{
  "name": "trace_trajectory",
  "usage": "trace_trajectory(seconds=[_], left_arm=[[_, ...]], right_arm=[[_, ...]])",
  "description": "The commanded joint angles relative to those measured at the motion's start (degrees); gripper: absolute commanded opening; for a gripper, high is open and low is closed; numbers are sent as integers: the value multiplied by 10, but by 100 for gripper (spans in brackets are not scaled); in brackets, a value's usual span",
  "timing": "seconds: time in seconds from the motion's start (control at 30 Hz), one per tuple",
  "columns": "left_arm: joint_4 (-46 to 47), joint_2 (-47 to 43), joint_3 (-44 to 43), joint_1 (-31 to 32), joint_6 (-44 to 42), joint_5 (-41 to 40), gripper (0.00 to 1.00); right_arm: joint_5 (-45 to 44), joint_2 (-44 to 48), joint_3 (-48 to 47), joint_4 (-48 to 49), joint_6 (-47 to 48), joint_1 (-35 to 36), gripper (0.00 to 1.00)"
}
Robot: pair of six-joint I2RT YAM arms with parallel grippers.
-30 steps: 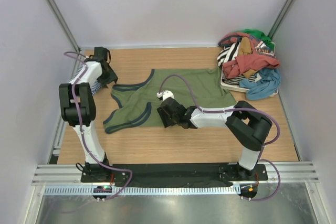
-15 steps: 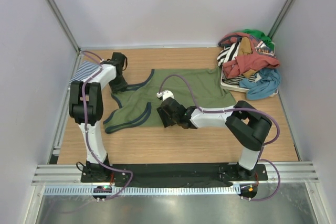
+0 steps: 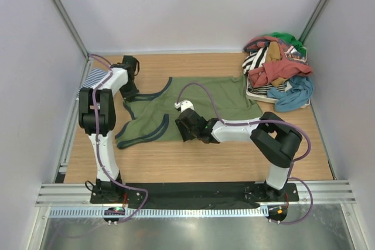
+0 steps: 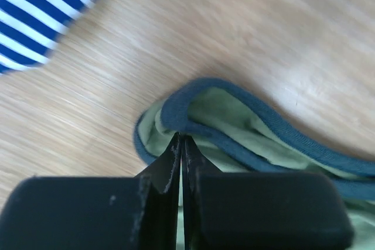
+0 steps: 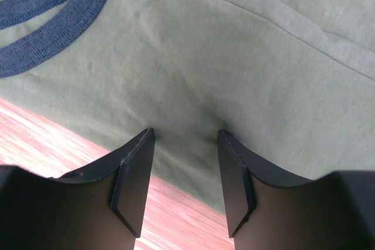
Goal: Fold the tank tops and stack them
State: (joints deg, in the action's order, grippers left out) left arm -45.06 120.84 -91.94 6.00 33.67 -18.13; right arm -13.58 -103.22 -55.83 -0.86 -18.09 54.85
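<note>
The olive green tank top with navy trim lies spread across the middle of the table. My left gripper is at its far left strap. In the left wrist view this gripper is shut, its tips pinching the bunched navy-trimmed strap. The navy-and-white striped tank top lies at the left edge, partly behind the left arm, and its corner shows in the wrist view. My right gripper is open, its fingertips pressed down on the olive cloth near its front hem.
A heap of mixed clothes fills a white tray at the back right corner. Bare wooden tabletop runs along the near side. White walls and metal frame posts close in the workspace.
My left gripper moved down a little to the olive top's left strap and closed on it. The right arm stayed on the olive cloth.
</note>
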Motion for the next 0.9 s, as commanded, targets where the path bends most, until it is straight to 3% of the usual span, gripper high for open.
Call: trace_trajectory(seconds=[0.0, 0.33, 0.4, 0.47, 0.53, 0.63, 0.87], left_arm=[[-43, -19, -65, -30, -14, -3, 0], [-113, 44, -187, -75, -29, 20, 2], [-122, 58, -214, -75, -31, 20, 9], [-131, 70, -228, -74, -32, 20, 39], [-133, 63, -222, -75, -32, 16, 50], [-126, 37, -198, -75, -26, -15, 56], [-87, 0, -137, -75, -19, 16, 53]], right_arm=[[22, -49, 5, -24, -9, 1, 53], [25, -59, 1, -32, -10, 0, 53], [27, -59, 2, -31, -10, -1, 53], [33, -58, 3, -27, -8, 0, 53], [34, -57, 5, -25, -8, -1, 54], [36, -56, 6, -23, -8, -1, 54], [35, -54, 6, -20, -10, 0, 54]])
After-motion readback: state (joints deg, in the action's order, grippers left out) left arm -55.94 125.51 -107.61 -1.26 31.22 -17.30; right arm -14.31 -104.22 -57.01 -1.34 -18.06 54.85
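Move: The green tank top's far strap end is already in the left hand's shut fingers. The spot it is taken to lies about 4 cm left and 3 cm ahead, some 2 cm below, beside the folded striped tank top, whose middle is roughly 15 cm left and 6 cm ahead of the hand. The near strap end sits 19 cm back and 5 cm left. From the right hand, the spot is about 20 cm ahead and 25 cm left. The green top's far strap end is pulled towards the folded striped top as the left hand lifts about 6 cm while swinging forward and left, roughly 5 cm each way. Near the top of the rise its fingers open and let go of the strap; the open hand then eases back and down some 2.5 cm each, staying above the cloth. ##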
